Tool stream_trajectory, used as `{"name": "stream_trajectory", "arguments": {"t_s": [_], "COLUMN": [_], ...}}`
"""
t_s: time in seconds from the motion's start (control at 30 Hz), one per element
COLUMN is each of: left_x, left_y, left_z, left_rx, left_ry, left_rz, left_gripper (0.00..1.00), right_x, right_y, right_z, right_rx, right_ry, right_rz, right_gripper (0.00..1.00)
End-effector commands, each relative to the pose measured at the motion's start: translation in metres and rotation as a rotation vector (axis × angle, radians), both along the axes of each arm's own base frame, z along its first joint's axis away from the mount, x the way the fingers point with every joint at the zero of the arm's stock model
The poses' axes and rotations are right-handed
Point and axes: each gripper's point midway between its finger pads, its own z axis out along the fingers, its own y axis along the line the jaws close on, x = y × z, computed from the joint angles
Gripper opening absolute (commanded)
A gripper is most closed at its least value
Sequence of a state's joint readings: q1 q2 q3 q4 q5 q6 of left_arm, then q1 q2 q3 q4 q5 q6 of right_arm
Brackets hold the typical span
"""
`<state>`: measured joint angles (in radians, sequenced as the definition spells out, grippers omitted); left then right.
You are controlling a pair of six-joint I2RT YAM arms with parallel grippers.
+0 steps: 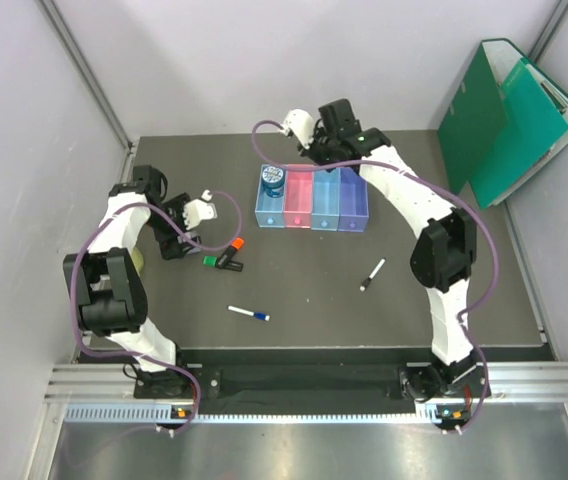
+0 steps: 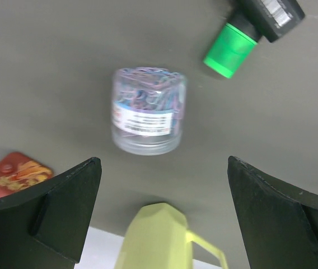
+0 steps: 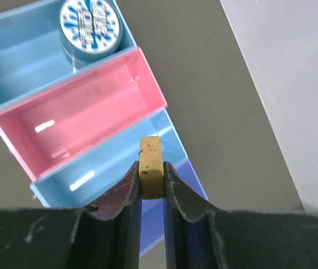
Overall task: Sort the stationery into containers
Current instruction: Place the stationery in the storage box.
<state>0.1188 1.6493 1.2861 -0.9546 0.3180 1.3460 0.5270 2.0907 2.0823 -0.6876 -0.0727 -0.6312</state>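
Observation:
The containers (image 1: 311, 198) are four joined bins at the table's far middle: light blue, pink (image 3: 80, 112), light blue (image 3: 92, 168) and purple-blue (image 3: 197, 188). A round blue lidded tub (image 3: 89, 25) lies in the leftmost bin. My right gripper (image 3: 152, 174) is shut on a tan eraser (image 3: 150, 162), hanging over the boundary between the second light blue bin and the purple-blue one. My left gripper (image 2: 164, 213) is wide open above the table on the left, with a clear tub of paper clips (image 2: 146, 112) just ahead of its fingers. Orange (image 1: 234, 245) and green (image 1: 216, 262) highlighters lie nearby.
A white pen with a blue cap (image 1: 249, 314) and a black-and-white marker (image 1: 372, 274) lie toward the near side. A pale yellow cup (image 2: 159, 235) sits below the left gripper, with a red card (image 2: 13, 174) beside it. Green folders (image 1: 509, 120) lean at the back right.

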Motion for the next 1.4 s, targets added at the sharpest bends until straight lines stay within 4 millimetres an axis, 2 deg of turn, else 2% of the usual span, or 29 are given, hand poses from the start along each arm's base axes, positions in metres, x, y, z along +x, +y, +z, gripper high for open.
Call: {"name": "stream_trajectory", "arguments": {"t_s": [0.0, 0.2, 0.43, 0.63, 0.73, 1.0, 1.37], "left_x": [-0.005, 0.007, 0.014, 0.02, 0.024, 0.027, 0.025], "left_y": [-0.004, -0.002, 0.0, 0.002, 0.002, -0.016, -0.028], "left_z": [0.0, -0.007, -0.019, -0.026, -0.024, -0.009, -0.016], "left_rx": [-0.034, -0.049, -0.055, -0.053, -0.064, -0.153, -0.158], "left_ry": [-0.007, -0.027, -0.019, -0.026, -0.04, -0.023, -0.011], "left_rz": [-0.029, -0.003, 0.017, 0.024, 0.032, 0.015, -0.031], "left_gripper": [0.99, 0.98, 0.98, 0.97, 0.97, 0.97, 0.97], "right_x": [0.017, 0.024, 0.026, 0.028, 0.03, 0.035, 0.041], "right_y": [0.029, 0.049, 0.076, 0.088, 0.09, 0.089, 0.096], "right_z": [0.04, 0.018, 0.005, -0.009, -0.014, -0.027, -0.032], "right_rx": [0.08, 0.078, 0.095, 0.09, 0.085, 0.065, 0.074], "right_ry": [-0.133, -0.123, -0.12, -0.113, -0.113, -0.108, -0.12], "right_rz": [0.012, 0.029, 0.056, 0.073, 0.072, 0.061, 0.063], "right_gripper": [0.05, 0.05, 0.05, 0.05, 0.05, 0.05, 0.05]}}
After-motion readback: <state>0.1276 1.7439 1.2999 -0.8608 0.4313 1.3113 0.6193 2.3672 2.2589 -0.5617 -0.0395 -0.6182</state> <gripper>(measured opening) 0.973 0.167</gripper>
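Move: The right hand holds the eraser. The storage box's left light-blue compartment is centred about 11 cm to its left, level and 15 cm below; the blue jar inside lies 3 cm farther ahead, and the pink compartment about 4 cm left of the hand. The left hand's clip jar is some 2 cm ahead, 5 cm right and 7 cm below; the crossed markers lie 14 cm right and 2 cm back. Keeping the eraser pinched, the right hand carries it left over the pink compartment towards the blue jar's end of the box, about 8 cm, then mostly sinks some 6 cm, edging forward throughout. The left hand, fingers still wide open and touching nothing, eases forward and down, then slightly right over the clip jar, about 3 cm in all. ##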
